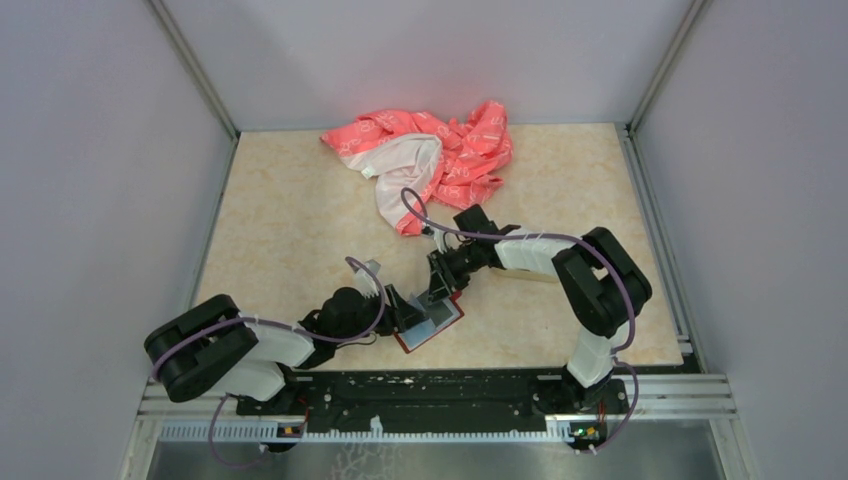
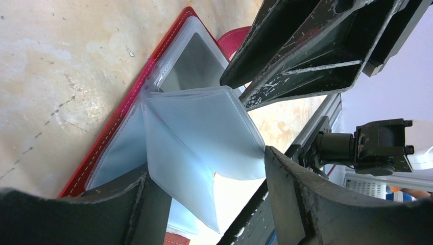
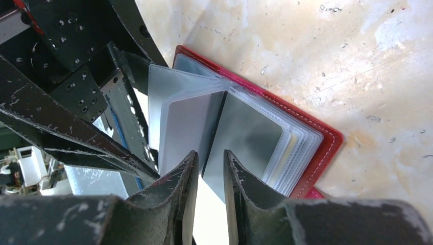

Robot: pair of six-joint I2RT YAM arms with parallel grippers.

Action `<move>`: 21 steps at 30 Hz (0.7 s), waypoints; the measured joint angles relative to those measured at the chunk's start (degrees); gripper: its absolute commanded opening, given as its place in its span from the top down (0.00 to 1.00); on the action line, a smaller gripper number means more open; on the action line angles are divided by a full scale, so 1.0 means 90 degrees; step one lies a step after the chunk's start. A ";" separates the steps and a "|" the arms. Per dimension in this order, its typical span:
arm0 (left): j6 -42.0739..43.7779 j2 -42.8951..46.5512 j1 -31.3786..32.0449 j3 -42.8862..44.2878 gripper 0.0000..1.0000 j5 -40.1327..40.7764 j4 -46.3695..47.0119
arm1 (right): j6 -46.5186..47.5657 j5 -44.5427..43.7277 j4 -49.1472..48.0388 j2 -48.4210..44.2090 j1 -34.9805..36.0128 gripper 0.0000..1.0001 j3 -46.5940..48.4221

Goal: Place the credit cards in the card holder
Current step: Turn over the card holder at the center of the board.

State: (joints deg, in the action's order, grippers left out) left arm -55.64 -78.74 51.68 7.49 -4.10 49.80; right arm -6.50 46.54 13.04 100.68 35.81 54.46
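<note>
The card holder [image 1: 441, 322] lies open on the table near the front edge, red cover down, with clear grey-blue sleeves fanned up [image 2: 204, 132]. My left gripper [image 2: 204, 166] is open wide and straddles the sleeves, its left finger [image 2: 117, 204] over the holder's inner face. My right gripper [image 3: 210, 153] hangs over the holder's [image 3: 317, 148] other half, jaws a narrow gap apart with nothing seen between them. A dark credit card [image 3: 245, 132] sits in a sleeve just past its fingertips, near corner by the right finger. Both grippers [image 1: 400, 305] [image 1: 437, 288] meet over the holder.
A pink-and-white patterned cloth [image 1: 430, 160] lies bunched at the back of the table. The metal rail [image 1: 430, 398] with the arm bases runs along the near edge. Walls close in the table on three sides. The right gripper's fingers [image 2: 306, 56] cross the left wrist view.
</note>
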 measured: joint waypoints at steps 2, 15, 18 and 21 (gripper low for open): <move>0.0000 0.0000 -0.0005 -0.0002 0.32 -0.0002 0.0002 | 0.0204 -0.0007 0.0175 0.0000 0.0000 0.66 0.0056; 0.0002 0.0000 -0.0053 -0.0022 0.32 -0.0051 0.0044 | 0.3398 0.0131 0.1069 -0.1304 -0.0041 0.30 0.0092; 0.0005 -0.0012 -0.0063 -0.0022 0.33 -0.0066 0.0061 | 0.3990 0.0340 0.1078 -0.1647 -0.0027 0.28 -0.0189; 0.0010 -0.0070 -0.0070 -0.0024 0.33 -0.0085 0.0134 | 0.4388 0.0311 0.1173 -0.1608 0.0078 0.28 -0.0316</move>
State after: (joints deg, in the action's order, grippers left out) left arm -55.55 -79.37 51.05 7.27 -4.86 51.00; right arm 32.99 49.34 23.59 86.21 36.51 51.62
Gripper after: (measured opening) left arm 0.677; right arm 0.715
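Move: The right hand is low over the far edge of the open card holder, whose middle lies about 4 cm back and 3 cm to its left, some 2 cm below. The gray card in the pocket is about 3 cm back and 1 cm right, the snap strap level with the hand and 4 cm right. From the left hand, the card holder's middle is about 1 cm ahead and 2 cm right, slightly lower. The right hand comes up off the card holder by about 5 cm and shifts some 2 cm right, then draws back a couple of centimetres and starts to sink again, while its nearly shut fingers spread wide and the wrist rolls roughly 40 degrees counter-clockwise, the fingers still pointing left and down. The left hand stays put with its fingers apart, the raised clear sleeves still standing between them and leaning on one fingertip. ##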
